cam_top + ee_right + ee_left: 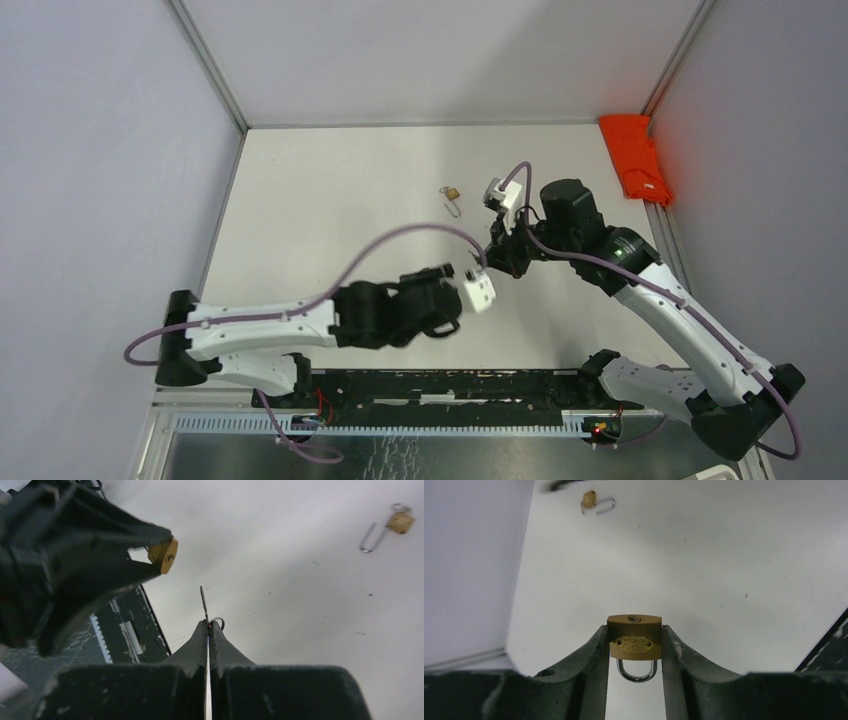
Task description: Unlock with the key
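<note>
A brass padlock (634, 640) with a chrome shackle (637, 672) sits clamped between the dark fingers of my left gripper (634, 630), keyhole end pointing away from the wrist. In the right wrist view the same padlock (164, 556) shows at the upper left, its keyhole face turned toward a thin key (203, 605). My right gripper (208, 625) is shut on that key, whose blade sticks out past the fingertips with a small ring beside it. The key tip is short of the padlock, a gap between them. From above, both grippers meet near the table's middle (485, 265).
A second small brass padlock (452, 196) with its shackle swung open lies on the white table farther back, also in the left wrist view (594, 502). A red cloth (635, 155) lies at the far right edge. A black rail (440, 385) runs along the near edge.
</note>
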Robot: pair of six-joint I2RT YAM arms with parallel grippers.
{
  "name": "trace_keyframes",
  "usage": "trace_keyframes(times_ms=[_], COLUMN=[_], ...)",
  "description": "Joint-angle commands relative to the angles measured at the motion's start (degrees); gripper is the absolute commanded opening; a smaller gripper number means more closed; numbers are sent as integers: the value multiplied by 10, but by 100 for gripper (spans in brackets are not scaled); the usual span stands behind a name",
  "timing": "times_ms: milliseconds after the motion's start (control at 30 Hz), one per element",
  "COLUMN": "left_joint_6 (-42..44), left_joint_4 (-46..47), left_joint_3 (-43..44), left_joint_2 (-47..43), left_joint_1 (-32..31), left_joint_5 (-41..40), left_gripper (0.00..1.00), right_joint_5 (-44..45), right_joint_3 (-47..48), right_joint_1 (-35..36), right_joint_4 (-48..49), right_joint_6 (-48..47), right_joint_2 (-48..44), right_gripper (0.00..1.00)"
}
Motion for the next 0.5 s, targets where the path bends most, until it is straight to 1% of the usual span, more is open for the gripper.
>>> trace_keyframes(times_ms=[0, 67, 167, 267, 300, 400, 467], left_joint_6=[67, 75, 103, 124, 126, 108, 86], left_joint_4=[-51, -33, 11, 10, -6, -51, -62], left_joint_3=[-36, -50, -74, -71, -60, -24, 3], left_joint_2=[24, 2, -59, -107, -118, -152, -172], left_joint_1=[-63, -84, -115, -126, -126, -126, -126], left_joint_5=[-135, -147, -168, -170, -160, -86, -9], left_gripper=[2, 2, 2, 2, 2, 2, 2], right_joint_5=[-67, -98, -161, -194, -196, -209, -224], right_joint_3=[-26, -42, -84, -112, -114, -102, -93], right_joint_1=[-1, -1, -3, -2, -3, -2, -2], right_joint_4=[46, 64, 114, 141, 145, 146, 150], right_joint_6=[20, 21, 59, 69, 69, 58, 54], right_joint_2=[26, 29, 38, 53, 53, 50, 49], right_gripper=[0, 0, 0, 0, 0, 0, 0])
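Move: The right hand holds the key; the held padlock, pinched in the left fingers, lies about 8 cm to its left, level fore and aft and some 3 cm lower. From the left hand, the key is roughly 7 cm to the right, 2 cm ahead and 2 cm higher. The table padlock lies about 22 cm ahead of the right hand, 5 cm to its left and some 24 cm below. No touch between key and held padlock; both grips stay shut on them. The right hand sinks about 6 cm while drawing back and left some 3 cm each, its fingers swinging roughly 20 degrees counter-clockwise to point left. The left hand draws left and back about 4 cm each, dipping some 4 cm before rising to finish 3 cm above its start, away from the key. ##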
